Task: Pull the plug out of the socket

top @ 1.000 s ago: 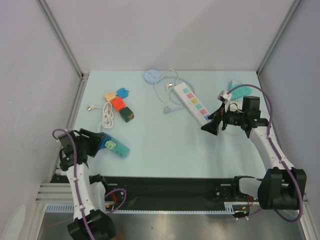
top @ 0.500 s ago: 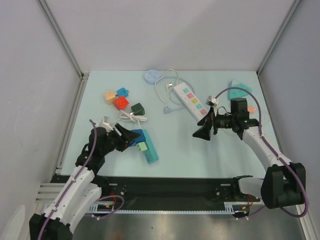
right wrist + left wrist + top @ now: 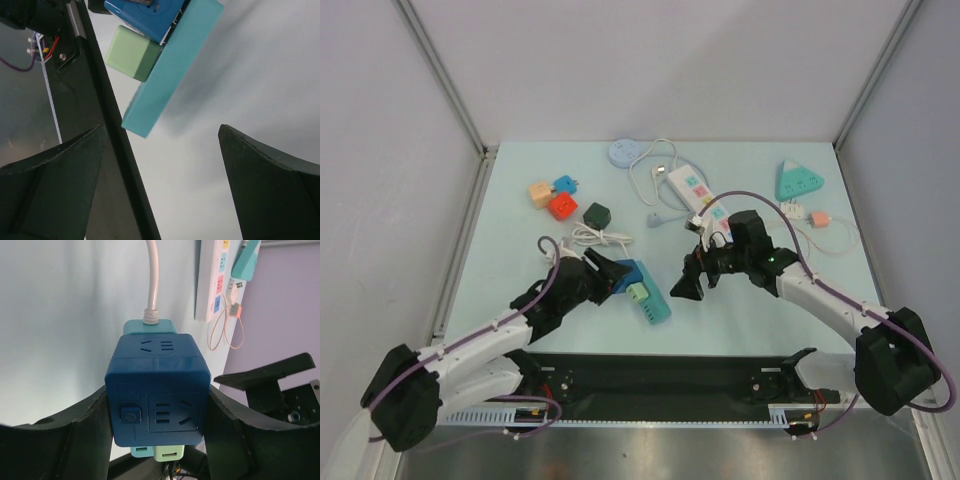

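Observation:
A dark blue cube socket [image 3: 623, 274] is clamped between the fingers of my left gripper [image 3: 610, 276], just above the table near its front middle. A long teal plug block [image 3: 653, 303] and a small light-green plug [image 3: 638, 291] stick out of its right side. In the left wrist view the cube [image 3: 157, 390] fills the span of the gripper [image 3: 159, 407], with the green plug [image 3: 169, 453] below it and a white cable [image 3: 151, 275] running away. My right gripper [image 3: 686, 286] stands open just right of the teal block [image 3: 172, 65], touching nothing; the block's end lies ahead of the right gripper [image 3: 162, 128].
A white power strip [image 3: 705, 205] lies behind the right arm, a teal triangular socket [image 3: 800, 180] at the back right. Small orange, red and blue cubes [image 3: 558, 203], a dark green cube [image 3: 595, 214] and a coiled white cable [image 3: 592, 238] sit left of centre. The black front rail [image 3: 660, 370] runs below.
My left arm has carried the blue socket rightward toward the table's middle. The right gripper has swung left and forward, ending close to the teal block, its jaws staying wide.

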Available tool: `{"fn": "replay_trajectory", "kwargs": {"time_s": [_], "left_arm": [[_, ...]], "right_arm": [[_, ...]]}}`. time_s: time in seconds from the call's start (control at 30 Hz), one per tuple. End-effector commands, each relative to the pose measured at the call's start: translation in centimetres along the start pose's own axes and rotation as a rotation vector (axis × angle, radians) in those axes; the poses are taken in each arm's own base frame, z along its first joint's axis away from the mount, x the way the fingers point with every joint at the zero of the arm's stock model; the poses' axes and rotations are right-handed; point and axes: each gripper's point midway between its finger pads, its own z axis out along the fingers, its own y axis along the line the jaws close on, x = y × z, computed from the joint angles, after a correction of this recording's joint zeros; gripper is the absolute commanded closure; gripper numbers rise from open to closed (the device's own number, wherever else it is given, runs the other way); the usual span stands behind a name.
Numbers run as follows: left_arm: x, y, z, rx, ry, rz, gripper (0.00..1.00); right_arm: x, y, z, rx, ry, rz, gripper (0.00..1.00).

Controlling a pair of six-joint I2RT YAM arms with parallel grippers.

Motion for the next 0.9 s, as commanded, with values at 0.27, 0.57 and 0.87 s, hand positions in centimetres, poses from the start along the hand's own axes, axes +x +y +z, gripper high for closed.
{"fn": "replay_trajectory", "kwargs": {"time_s": [0.27,0.57,0.87], "left_arm": [[-0.9,-10.7,3.2,0.234,-0.082,-0.140,1.00],[-0.8,-12.2,4.3,0.276,-0.071,-0.178,1.00],[0.2,-13.6,4.5,0.316,-0.038,-0.188,1.00]], "right_arm": [[0.5,-2.6,2.5,0.157,0.018,0.119,0.01],[1.6,-3.2,3.2,0.161,0.056,0.154,0.07],[1.2,-3.6,3.5,0.154,0.059,0.160,0.62]]}}
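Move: The left hand already holds the blue cube plug between its fingers, still plugged into the teal socket, whose middle lies about 1 cm ahead, 3 to the right and 4 below that hand. From the open right hand the socket's middle is roughly 9 cm left, 1 back and 6 below, its free end slanting down and back; the blue plug is some 12 cm left, 1 back and 3 below, and the green plug about 9 left, 4 back and 6 below. The left hand keeps its grip on the blue plug and carries plug and socket together to the right and forward, about 8 cm in all and slightly upward late on, rolling under 10 degrees so that its right side rises, which brings the socket's free end in to the right hand. The wide-open right hand sinks some 6 cm with a small forward shift, turning about 10 degrees clockwise and tipping down, until its fingers straddle that free end beside the green plug, and from midway they close to about half open, pinching the socket from both sides. ##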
